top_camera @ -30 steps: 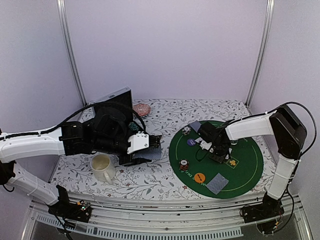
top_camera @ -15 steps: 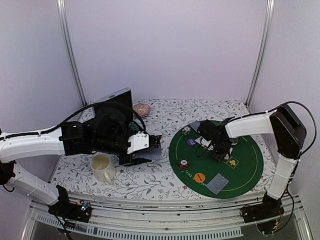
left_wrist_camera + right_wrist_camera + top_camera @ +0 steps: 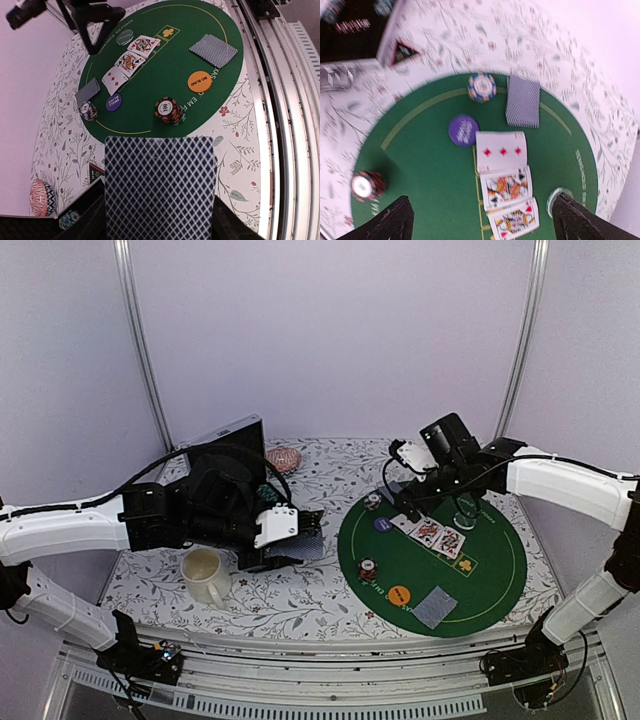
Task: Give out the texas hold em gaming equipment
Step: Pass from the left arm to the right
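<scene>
My left gripper point(image 3: 300, 533) point(image 3: 160, 220) grips a deck of blue diamond-backed playing cards point(image 3: 160, 190), held over the floral cloth left of the green mat point(image 3: 490, 570). My right gripper point(image 3: 437, 508) point(image 3: 485, 217) hangs open and empty above three face-up cards point(image 3: 427, 533) point(image 3: 506, 187) lying in a row on the mat. A purple disc point(image 3: 463, 130) lies beside the row and an orange disc point(image 3: 399, 594) nearer the front. Two chip stacks point(image 3: 369, 569) point(image 3: 481, 86) and two face-down card piles point(image 3: 435, 606) point(image 3: 523, 101) also rest on the mat. A clear disc point(image 3: 124, 37) lies past the row.
A cream mug point(image 3: 205, 573) stands under the left arm. A pink striped round object point(image 3: 283, 458) and an open black case point(image 3: 225, 455) sit at the back left. A black-red triangle marker point(image 3: 402, 51) lies by the case. White frame rails run along the near edge.
My right gripper has opened and lifted up and back off the mat, leaving the face-up cards uncovered. The left arm and its deck have not moved.
</scene>
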You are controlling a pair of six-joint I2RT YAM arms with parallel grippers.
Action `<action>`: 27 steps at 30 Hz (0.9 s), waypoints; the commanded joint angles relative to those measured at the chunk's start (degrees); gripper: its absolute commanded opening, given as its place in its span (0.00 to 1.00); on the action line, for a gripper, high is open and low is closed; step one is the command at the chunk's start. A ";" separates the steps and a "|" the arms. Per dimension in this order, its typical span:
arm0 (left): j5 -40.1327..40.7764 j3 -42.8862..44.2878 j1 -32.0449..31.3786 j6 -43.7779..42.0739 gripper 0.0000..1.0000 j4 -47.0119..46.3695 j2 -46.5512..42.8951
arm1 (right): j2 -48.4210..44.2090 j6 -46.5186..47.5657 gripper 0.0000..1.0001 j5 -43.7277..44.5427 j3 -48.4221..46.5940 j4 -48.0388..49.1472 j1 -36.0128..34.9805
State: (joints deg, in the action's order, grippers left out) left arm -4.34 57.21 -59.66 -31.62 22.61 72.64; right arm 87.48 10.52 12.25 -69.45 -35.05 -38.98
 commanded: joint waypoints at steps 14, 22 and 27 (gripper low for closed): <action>-12.16 -4.95 -0.52 -5.82 0.62 -4.55 2.81 | -9.86 -10.25 0.99 -30.06 3.11 20.89 0.32; -8.57 -1.43 -0.55 -1.40 0.61 -6.18 5.21 | -16.87 -38.15 0.94 -46.50 23.72 46.38 -3.63; -5.71 1.14 -0.55 0.12 0.61 -5.46 7.19 | -11.84 -44.19 0.95 -44.71 24.49 54.10 -10.59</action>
State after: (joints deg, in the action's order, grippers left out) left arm -12.29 55.66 -59.99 -33.58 18.68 78.41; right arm 73.01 -23.92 -29.89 -44.93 5.37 -45.60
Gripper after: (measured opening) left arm 0.609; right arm 0.945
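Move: The deck of cards, still held in the left gripper, lies about 20 cm to the right gripper's left, 14 cm back and 2 cm up. The small blind puck is 7 cm left, 2 cm ahead and the red chip stack 10 cm left, 10 cm back, both some 15 cm below. For the left hand, the open right gripper is about 22 cm to its right, 15 cm ahead and 4 cm lower. Lift the open right gripper about 12 cm while carrying it left, then sweep it back and down, still edging left towards the deck, and roll the wrist some 55 degrees so the fingers swing from down to leftward. Keep the deck gripped in the left hand, ease it back and down about 5 cm, then shift it slightly right and forward. ##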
